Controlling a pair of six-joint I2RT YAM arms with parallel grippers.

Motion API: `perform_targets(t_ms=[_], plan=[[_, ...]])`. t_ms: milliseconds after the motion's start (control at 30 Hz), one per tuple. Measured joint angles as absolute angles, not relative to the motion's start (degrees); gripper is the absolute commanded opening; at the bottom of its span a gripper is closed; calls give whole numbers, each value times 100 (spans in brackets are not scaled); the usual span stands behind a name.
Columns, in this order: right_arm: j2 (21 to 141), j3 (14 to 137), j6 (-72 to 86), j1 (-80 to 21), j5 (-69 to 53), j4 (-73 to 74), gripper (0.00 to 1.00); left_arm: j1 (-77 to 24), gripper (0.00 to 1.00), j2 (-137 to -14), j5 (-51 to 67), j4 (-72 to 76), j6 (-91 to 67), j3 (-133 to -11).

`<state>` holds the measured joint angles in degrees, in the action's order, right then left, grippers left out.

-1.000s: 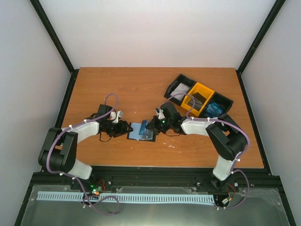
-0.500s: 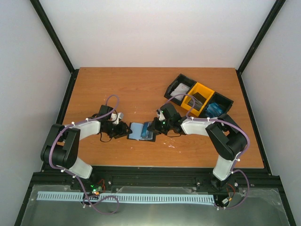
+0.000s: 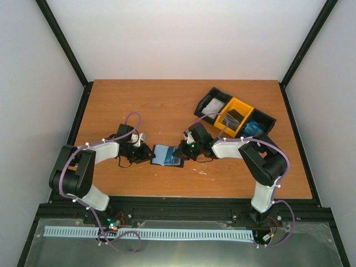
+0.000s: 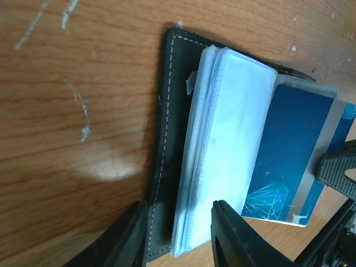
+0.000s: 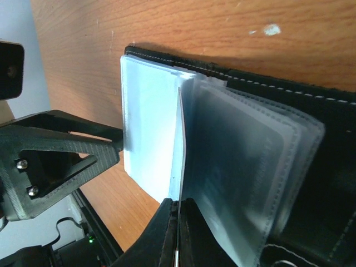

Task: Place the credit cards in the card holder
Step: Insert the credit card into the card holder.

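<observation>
The black card holder lies open on the table between my grippers, its clear sleeves fanned over the stitched cover. My left gripper straddles the cover's edge and the sleeve stack with narrow jaws; I cannot tell whether they press. One left finger touches the pale sleeve. My right gripper is shut on a blue credit card, seen edge-on between two sleeves. In the top view the left gripper and right gripper flank the holder.
A three-compartment black-and-yellow tray stands at the back right, with more cards: a grey-white one, a dark one and a blue one. Black frame rails border the wooden table.
My left gripper has lowered onto the holder's left edge and its jaws have narrowed. The right gripper has pushed the blue card slightly left into the sleeves.
</observation>
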<state>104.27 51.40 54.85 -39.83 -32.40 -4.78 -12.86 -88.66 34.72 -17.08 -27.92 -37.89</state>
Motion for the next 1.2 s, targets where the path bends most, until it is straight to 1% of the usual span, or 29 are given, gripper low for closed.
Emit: perform_targets(t_ms=[300, 733, 900, 1100, 1200], plan=[[10680, 5221, 5688, -3983, -3524, -755, 4, -1284, 31, -8910, 3505, -1706, -2792, -3800], [11279, 5658, 5712, -3986, -3664, -849, 13, -1284, 31, -8938, 3540, -1702, -2790, -3815], [11373, 5798, 5767, -3997, -3776, -919, 20, -1284, 31, -8941, 3540, -1704, -2790, -3822], [11441, 5937, 5778, -4071, -3846, -939, 35, -1284, 31, -8943, 3540, -1702, -2790, -3822], [11450, 5948, 5791, -4091, -3887, -976, 38, -1284, 31, -8943, 3540, -1702, -2790, -3822]])
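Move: The clear pocket of the card holder's left-hand page has its middle about 5 cm left of the right hand, roughly 1 cm back and 3 cm below. The credit card, already pinched by that hand, has its middle some 2 cm left of it and 1 cm down; the holder's right half lies beneath the hand, about 1 cm back and 4 cm down. From the left hand, the pocket is about 4 cm to the right, level fore-and-aft and in height. The credit card is fed leftward into the pocket by the right hand, which travels about 4 cm left, drifting some 1.5 cm forward and dipping nearly 2 cm before rising about 1 cm. Late in the push its fingers part from nearly shut to roughly a third open, letting go of the card. The left hand stays put at the holder's left page edge, fingers still partly open. ##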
